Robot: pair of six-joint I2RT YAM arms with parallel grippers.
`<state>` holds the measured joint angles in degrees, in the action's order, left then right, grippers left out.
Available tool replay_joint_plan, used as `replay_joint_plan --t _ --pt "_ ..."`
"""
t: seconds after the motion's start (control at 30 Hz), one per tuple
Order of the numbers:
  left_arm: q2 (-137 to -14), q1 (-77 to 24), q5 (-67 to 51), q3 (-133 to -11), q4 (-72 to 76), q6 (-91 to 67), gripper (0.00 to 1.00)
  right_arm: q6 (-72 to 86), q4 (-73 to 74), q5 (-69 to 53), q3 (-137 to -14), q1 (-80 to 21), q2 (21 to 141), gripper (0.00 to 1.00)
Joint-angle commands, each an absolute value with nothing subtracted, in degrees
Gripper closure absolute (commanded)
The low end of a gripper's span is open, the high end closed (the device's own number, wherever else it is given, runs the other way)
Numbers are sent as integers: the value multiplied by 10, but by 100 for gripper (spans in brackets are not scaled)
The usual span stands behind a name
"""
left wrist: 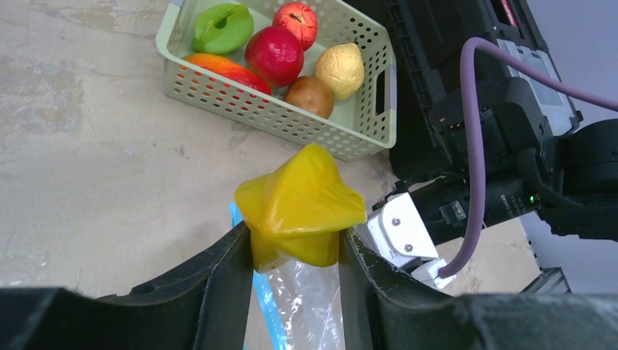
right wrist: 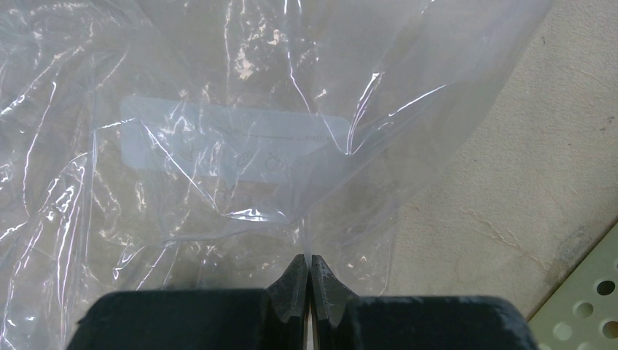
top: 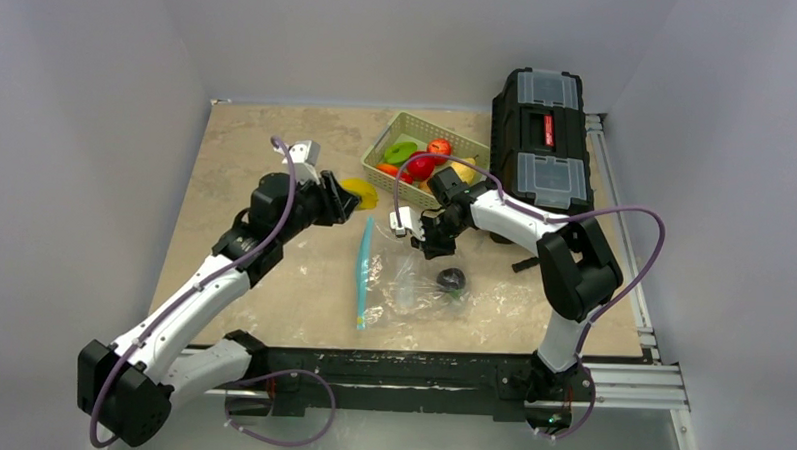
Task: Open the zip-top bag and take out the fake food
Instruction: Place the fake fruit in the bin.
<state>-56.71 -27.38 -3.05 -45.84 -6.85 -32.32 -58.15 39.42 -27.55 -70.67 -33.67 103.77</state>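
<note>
The clear zip-top bag (top: 404, 285) lies on the table, its teal zip strip (top: 363, 274) along the left edge. My right gripper (top: 426, 238) is shut on a fold of the bag's plastic (right wrist: 306, 240), pinching it up. A dark purple fruit (top: 452, 279) sits in the bag's right part. My left gripper (top: 350, 195) holds a yellow star-shaped fruit (left wrist: 302, 208) between its fingers (left wrist: 233, 270), above the zip strip (left wrist: 266, 306) and short of the green basket (left wrist: 364, 138). Several pieces of fake food lie in the basket: green (left wrist: 222, 28), red (left wrist: 274, 55), orange, yellow and brown.
A black toolbox (top: 541, 135) stands at the back right, just right of the basket (top: 377, 154) and close to my right arm. The table's right edge is a metal rail (top: 624, 243). Purple cables loop off both arms.
</note>
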Motion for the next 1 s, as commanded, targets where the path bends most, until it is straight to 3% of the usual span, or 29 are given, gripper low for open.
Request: replay_joint_plan --t 0.0,0.43,0.97 --pt "-597 -266 -46 -495 20 -351 100 -591 404 -280 -712 -333 1036 100" --pt "-786 -245 -42 -590 120 -409 100 -591 405 -284 -714 -333 1031 100" --pt "-1083 -192 -154 -842 38 -478 100 -592 408 -290 -717 -334 1027 99"
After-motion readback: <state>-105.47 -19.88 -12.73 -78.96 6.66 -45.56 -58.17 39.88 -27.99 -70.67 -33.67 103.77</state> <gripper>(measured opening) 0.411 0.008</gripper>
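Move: The yellow fruit is already in the left gripper. The green bin it goes to has its middle about 24 cm ahead of that hand, 15 cm to its right and some 19 cm below. Inside, the green pepper lies roughly 23 cm ahead and 10 cm right, the orange-red mango 18 cm ahead and 9 cm right. The clear bag is about 6 cm back and 14 cm right. From the right hand, the bin is some 25 cm straight ahead. Bring the left gripper forward about 20 cm and some 6 cm to the right, keeping its grip on the yellow fruit, to carry it over the left end of the green bin. Stay roughly level at first, then start sinking in the second half, ending about 3 cm lower, while the fingers tip down some 10 degrees and the hand's left side dips. ##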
